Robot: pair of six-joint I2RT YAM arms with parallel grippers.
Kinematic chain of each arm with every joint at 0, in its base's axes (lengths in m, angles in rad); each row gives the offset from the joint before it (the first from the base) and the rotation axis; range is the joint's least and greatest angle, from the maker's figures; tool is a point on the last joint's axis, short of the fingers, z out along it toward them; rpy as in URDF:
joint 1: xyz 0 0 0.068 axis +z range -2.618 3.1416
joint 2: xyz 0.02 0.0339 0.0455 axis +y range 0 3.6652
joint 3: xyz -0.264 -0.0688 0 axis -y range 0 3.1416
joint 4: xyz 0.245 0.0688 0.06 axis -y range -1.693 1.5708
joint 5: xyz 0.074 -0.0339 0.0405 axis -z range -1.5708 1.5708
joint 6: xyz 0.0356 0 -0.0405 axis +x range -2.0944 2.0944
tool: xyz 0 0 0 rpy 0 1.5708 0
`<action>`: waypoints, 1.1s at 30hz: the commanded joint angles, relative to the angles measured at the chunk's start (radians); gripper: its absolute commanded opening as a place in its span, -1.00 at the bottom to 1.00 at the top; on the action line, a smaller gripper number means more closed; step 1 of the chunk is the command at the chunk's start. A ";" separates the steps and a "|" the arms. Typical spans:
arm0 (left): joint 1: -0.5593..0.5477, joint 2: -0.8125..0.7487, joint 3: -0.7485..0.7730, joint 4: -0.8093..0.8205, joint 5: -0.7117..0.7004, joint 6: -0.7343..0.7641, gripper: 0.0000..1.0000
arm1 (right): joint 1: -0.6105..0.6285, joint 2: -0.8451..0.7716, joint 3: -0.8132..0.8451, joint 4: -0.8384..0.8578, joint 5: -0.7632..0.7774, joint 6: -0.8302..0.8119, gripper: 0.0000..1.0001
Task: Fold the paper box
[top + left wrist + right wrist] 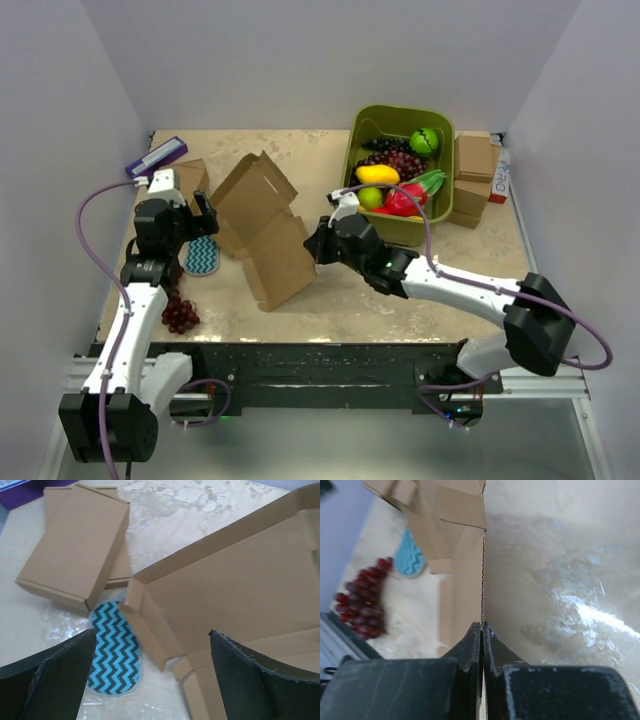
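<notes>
The paper box (265, 225) is a brown corrugated mailer, half unfolded, propped at a tilt on the table's middle left. My right gripper (318, 243) is shut on its right edge. In the right wrist view the thin cardboard edge (482, 570) runs straight down between the pressed-together fingertips (482, 625). My left gripper (205, 214) hovers at the box's left side, open. Its view shows an upright side flap and inner panel of the box (240, 580) beyond the wide-apart fingers (152, 632), which touch nothing.
A blue zigzag pad (203, 255) lies under the left gripper, with red grapes (180, 313) nearer the front edge. A closed cardboard box (190, 178) and a purple item (157, 156) sit back left. A green bin (360, 140) of toy fruit and stacked small boxes (475, 170) stand back right.
</notes>
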 commanded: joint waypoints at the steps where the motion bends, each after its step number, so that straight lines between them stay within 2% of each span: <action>1: 0.055 -0.037 -0.001 0.017 -0.017 -0.034 0.99 | -0.001 -0.093 -0.025 0.072 -0.019 0.032 -1.00; 3: 0.064 -0.054 -0.012 0.029 -0.008 -0.042 1.00 | 0.000 -0.133 -0.036 0.077 -0.005 0.046 -1.00; 10: 0.078 -0.094 -0.041 0.092 0.163 -0.086 0.99 | -0.006 -0.272 -0.033 0.052 0.040 0.063 -1.00; 15: 0.085 -0.104 -0.058 0.098 0.186 -0.123 1.00 | -0.026 -0.330 -0.027 0.043 0.009 0.076 -1.00; 21: 0.095 -0.088 -0.082 0.184 0.282 -0.194 0.98 | -0.027 -0.371 -0.038 0.047 -0.019 0.089 -1.00; 24: 0.096 -0.087 -0.091 0.265 0.322 -0.211 0.86 | -0.027 -0.385 -0.050 0.046 -0.019 0.095 -1.00; 29: 0.096 -0.067 -0.098 0.273 0.322 -0.203 0.58 | -0.027 -0.394 -0.053 0.046 -0.031 0.102 -1.00; 33: 0.098 -0.056 -0.090 0.262 0.308 -0.197 0.54 | -0.027 -0.398 -0.053 0.046 -0.045 0.105 -1.00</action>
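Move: The paper box hangs tilted from the right hand's shut fingers, its middle about 11 cm to that hand's left, 6 cm ahead and 2 cm lower; the green basket stands some 22 cm ahead and 20 cm right. From the empty left hand, the box's middle is about 12 cm right, 5 cm ahead, 8 cm below. The blue mitt lies 4 cm ahead and 3 cm left of the left hand, the small cardboard boxes 17 cm ahead, 5 cm left. Upwards, quickly at first and then easing, the right hand raises the box's pinched right edge by about 13 cm, drifting some 4 cm to the right and rolling 20 degrees so its left side rises. The empty left hand swings slightly left, then back right beside the box's left flap, ending 3 cm higher with its left side dipped, and begins to narrow its wide-open fingers without shutting on the flap. ##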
